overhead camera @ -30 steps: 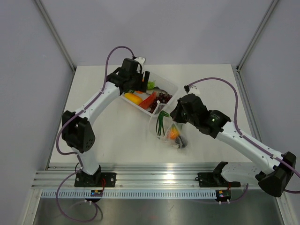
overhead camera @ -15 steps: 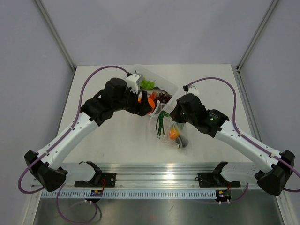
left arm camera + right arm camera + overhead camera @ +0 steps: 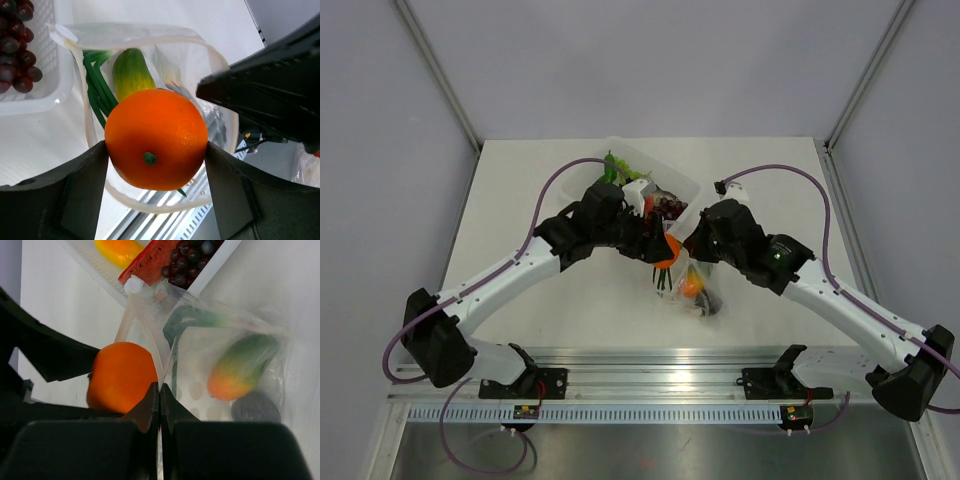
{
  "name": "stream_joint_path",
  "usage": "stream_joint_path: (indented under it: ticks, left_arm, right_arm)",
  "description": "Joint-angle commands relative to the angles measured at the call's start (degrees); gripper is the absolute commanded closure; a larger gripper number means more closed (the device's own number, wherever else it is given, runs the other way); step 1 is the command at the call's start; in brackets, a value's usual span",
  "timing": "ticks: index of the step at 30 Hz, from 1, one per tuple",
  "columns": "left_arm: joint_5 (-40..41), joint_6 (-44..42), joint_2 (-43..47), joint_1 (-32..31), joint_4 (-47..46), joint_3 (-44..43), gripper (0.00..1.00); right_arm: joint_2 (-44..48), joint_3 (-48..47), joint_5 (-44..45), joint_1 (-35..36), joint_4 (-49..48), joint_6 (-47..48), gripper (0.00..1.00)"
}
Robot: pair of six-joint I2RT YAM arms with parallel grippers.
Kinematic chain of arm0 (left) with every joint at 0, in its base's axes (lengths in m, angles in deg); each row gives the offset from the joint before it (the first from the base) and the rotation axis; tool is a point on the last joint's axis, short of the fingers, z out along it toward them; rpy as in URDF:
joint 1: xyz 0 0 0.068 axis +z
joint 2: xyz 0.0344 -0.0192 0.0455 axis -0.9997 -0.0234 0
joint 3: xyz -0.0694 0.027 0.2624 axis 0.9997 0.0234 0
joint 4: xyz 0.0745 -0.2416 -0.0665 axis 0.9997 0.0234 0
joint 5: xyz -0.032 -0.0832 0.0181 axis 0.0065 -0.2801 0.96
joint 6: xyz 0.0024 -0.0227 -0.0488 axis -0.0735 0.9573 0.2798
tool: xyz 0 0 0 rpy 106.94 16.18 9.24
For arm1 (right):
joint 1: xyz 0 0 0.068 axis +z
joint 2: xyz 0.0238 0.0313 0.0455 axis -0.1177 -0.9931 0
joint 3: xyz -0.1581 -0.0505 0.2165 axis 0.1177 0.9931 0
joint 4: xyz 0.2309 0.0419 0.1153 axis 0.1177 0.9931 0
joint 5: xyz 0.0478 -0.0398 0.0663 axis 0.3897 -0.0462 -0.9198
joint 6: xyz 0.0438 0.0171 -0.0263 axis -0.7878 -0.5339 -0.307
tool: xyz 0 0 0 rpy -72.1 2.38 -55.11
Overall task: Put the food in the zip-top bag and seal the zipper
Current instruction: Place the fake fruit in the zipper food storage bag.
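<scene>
My left gripper [image 3: 156, 165] has an orange [image 3: 156, 137] between its fingers and holds it just over the open mouth of the zip-top bag [image 3: 150, 36]. A green onion [image 3: 97, 85] and a green-and-orange fruit [image 3: 242, 365] lie inside the bag, along with a dark round fruit [image 3: 256, 407]. My right gripper [image 3: 160, 390] is shut on the bag's mouth edge beside the zipper [image 3: 142, 325] and holds it up. In the top view the orange [image 3: 665, 250] sits between the two grippers, above the bag [image 3: 698, 292].
The white tray [image 3: 685, 188] stands just behind the bag. It holds dark grapes [image 3: 187, 260], a red watermelon slice [image 3: 150, 262] and a yellow piece [image 3: 117, 250]. Both arms meet at the table's middle. The metal rail [image 3: 640, 385] runs along the near edge.
The left arm has swung from the tray down and to the right, carrying the orange to the bag's mouth. The right gripper has kept its hold on the bag.
</scene>
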Motion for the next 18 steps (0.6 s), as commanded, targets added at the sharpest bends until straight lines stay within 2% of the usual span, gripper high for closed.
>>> stream_joint_path:
  ticks: [1, 2, 3, 4, 5, 9, 12, 18]
  left_arm:
    - [-1.56, 1.27, -2.98, -0.72, -5.5, -1.33, 0.43]
    - [-1.65, 1.27, -4.64, -0.81, -5.07, -2.47, 0.25]
    - [-1.56, 1.36, -5.27, -0.81, -4.28, -3.18, 0.13]
    - [-1.56, 1.18, -5.71, -0.81, -2.88, -3.7, 0.05]
    - [-2.0, 1.01, -5.98, -0.9, -2.34, -4.14, 0.01]
    - [-2.97, -1.01, -3.61, -0.98, -1.03, -5.72, 0.01]
    - [-1.66, -3.03, -0.81, -0.98, 3.27, -7.22, 0.01]
    - [4.93, -7.08, 5.35, -0.63, 7.76, -8.63, 0.01]
  right_arm:
    - [2.01, -3.05, 0.79, 0.54, 0.3, -0.74, 1.0]
    - [2.19, -3.23, 0.88, 0.54, 0.65, -0.82, 1.0]
    - [2.27, -3.4, 0.88, 0.54, 1.0, -0.82, 1.0]
    - [2.45, -3.49, 0.96, 0.54, 1.09, -0.82, 1.0]
    - [2.63, -3.58, 1.05, 0.54, 1.44, -0.91, 1.0]
    - [2.89, -3.41, 1.31, 0.54, 1.97, -0.91, 1.0]
    - [3.15, -3.49, 1.32, 0.63, 2.24, -1.09, 1.0]
    - [3.15, -3.67, 1.49, 0.54, 2.59, -0.91, 1.0]
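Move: Inside the bag, the mango and avocado mark where the held orange is to go: about 9 cm to the left hand's right, 2 cm back and some 12 cm below. The green stalks hang nearer, roughly 3 cm right, 2 cm back and 9 cm down; the grapes in the tray are about 14 cm straight ahead and 13 cm lower. From the right hand, that spot in the bag lies about 4 cm right, 2 cm back and 12 cm down. Dipping about 3 cm into the bag's mouth with a slight shift to its right, the left hand spreads its fingers wide and lets go of the orange, then turns back up some 6 cm, its fingers empty and still wide. The right hand keeps its pinch on the bag's rim, easing about a centimetre back, right and up. ##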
